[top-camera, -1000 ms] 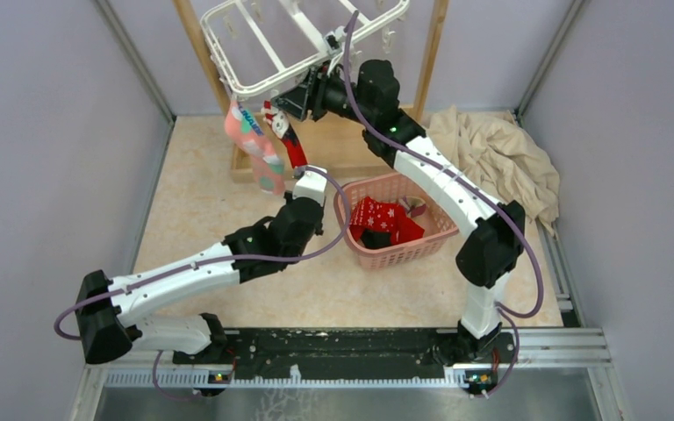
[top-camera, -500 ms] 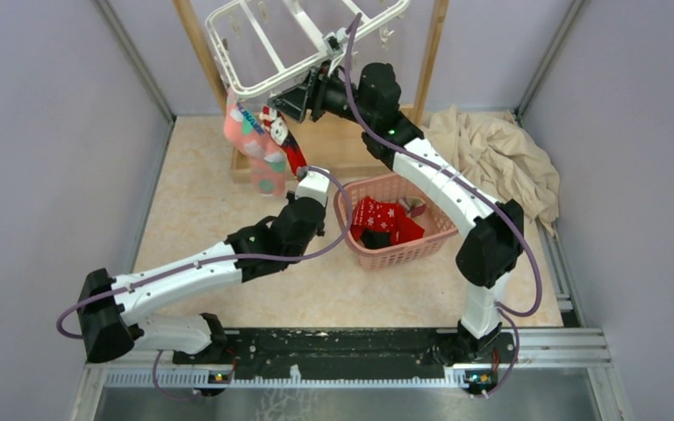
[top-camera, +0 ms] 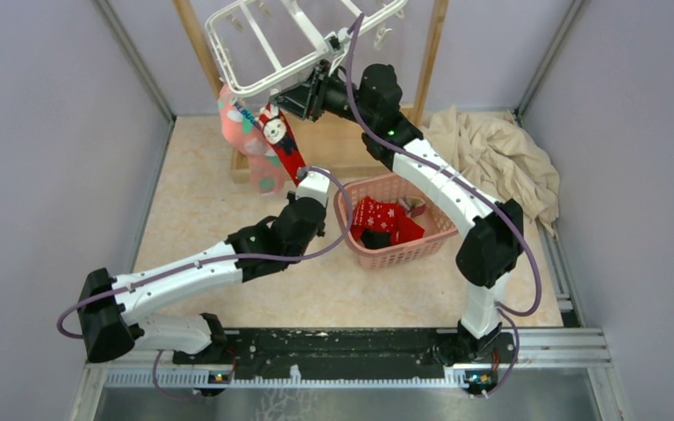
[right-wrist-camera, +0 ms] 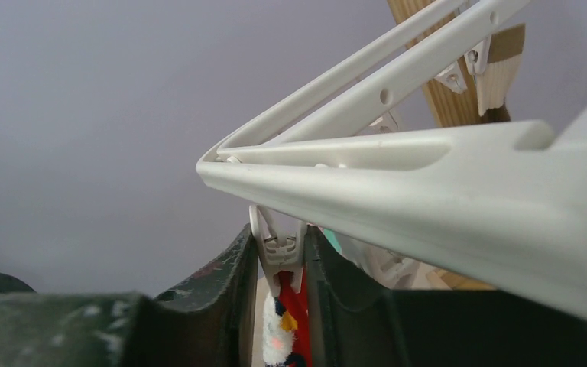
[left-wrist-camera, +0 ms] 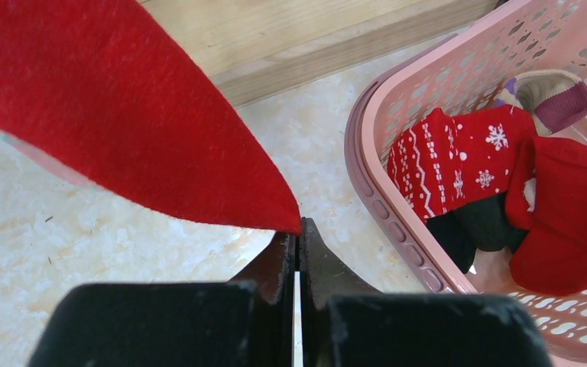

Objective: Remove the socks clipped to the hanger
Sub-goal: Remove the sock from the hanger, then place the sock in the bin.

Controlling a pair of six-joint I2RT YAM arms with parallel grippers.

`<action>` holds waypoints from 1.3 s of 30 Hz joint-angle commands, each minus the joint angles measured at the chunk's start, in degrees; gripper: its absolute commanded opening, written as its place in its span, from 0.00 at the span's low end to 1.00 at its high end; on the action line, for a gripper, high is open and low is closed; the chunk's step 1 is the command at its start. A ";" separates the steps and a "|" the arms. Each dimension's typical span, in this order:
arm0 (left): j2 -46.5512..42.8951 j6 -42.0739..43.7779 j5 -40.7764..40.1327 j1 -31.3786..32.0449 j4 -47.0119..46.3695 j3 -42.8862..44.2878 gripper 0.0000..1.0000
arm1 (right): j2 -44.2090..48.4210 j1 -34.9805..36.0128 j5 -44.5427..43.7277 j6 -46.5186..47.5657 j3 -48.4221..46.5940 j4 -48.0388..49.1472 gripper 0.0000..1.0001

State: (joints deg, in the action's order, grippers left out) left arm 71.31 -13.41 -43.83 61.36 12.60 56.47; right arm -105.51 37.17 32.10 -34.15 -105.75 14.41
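A white hanger (top-camera: 228, 66) hangs tilted at the top, seen from below as thick bars (right-wrist-camera: 397, 183). A red sock (top-camera: 283, 140) with a white cartoon figure hangs from one of its clips (right-wrist-camera: 277, 248) and stretches taut down to my left gripper (top-camera: 304, 178). That gripper (left-wrist-camera: 299, 233) is shut on the sock's red tip (left-wrist-camera: 122, 115). My right gripper (right-wrist-camera: 279, 241) presses both sides of the clip, just under the hanger's front corner (top-camera: 285, 95). A pink sock (top-camera: 241, 132) hangs behind the red one.
A pink lattice basket (top-camera: 395, 250) right of the left gripper holds red, black and striped socks (left-wrist-camera: 443, 164). Wooden posts (top-camera: 195, 44) and a wooden base (top-camera: 342, 145) carry the hanger. Crumpled beige cloth (top-camera: 500, 158) lies at the right. Walls close both sides.
My right jaws have closed in onto the clip. The red sock has turned its cartoon face more to the camera, and the pink sock has swung left.
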 commanded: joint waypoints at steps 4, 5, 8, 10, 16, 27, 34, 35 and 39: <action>0.09 -0.65 0.68 0.03 0.67 0.93 0.00 | 1.72 -0.26 -0.54 -0.44 -0.19 5.85 0.01; 0.05 -0.65 0.60 -0.01 0.65 0.93 0.00 | 1.73 -0.25 -0.54 -0.47 -0.04 5.97 0.00; -0.05 -0.68 0.64 0.03 0.66 0.92 0.00 | 1.76 -0.28 -0.54 -0.50 0.34 6.02 0.00; -0.21 -0.65 1.03 0.06 0.78 1.12 0.00 | 1.94 -0.30 -0.94 0.02 0.65 5.22 0.00; -1.69 -1.80 1.30 1.30 3.24 2.33 0.00 | 2.30 -0.30 -4.57 3.51 0.77 -2.01 0.02; -5.53 -0.44 5.83 3.00 1.71 5.05 0.00 | 9.24 -0.42 -7.66 5.67 11.03 -3.44 0.68; -5.21 2.08 10.06 2.97 0.87 11.68 0.00 | 19.30 -1.10 -10.35 6.18 20.99 -4.67 0.98; -4.93 2.34 10.57 2.98 0.58 12.56 0.00 | 21.00 -1.32 -10.88 6.20 22.47 -4.87 0.98; -3.60 3.41 12.70 3.04 -1.13 15.08 0.00 | 26.88 -2.85 -14.52 6.74 25.61 -8.81 0.99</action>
State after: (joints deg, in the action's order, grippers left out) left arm 66.81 -12.01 -34.57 64.03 14.52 68.07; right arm -86.15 36.34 21.80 -28.82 -81.06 6.42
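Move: The clip pinching the red sock's top already sits between the right hand's fingertips. The hanger's middle is roughly 12 cm ahead, 6 cm right and 6 cm up of that hand, and the pink sock about 8 cm left, level with it and 12 cm down. From the left hand, still pinching the red sock's lower end, that clip is some 10 cm ahead, 6 cm left and 20 cm up; the basket is about 5 cm ahead, 23 cm right and 15 cm down. The red sock's clip stays squeezed in the right fingers as that hand first holds, then sinks about 8 cm; the fingers spread wide on the way, and it swings right and back, away from the hanger. The left hand keeps its pinch on the sock, draws back a little, then lifts about 10 cm, easing right and rolling slightly left side down. ##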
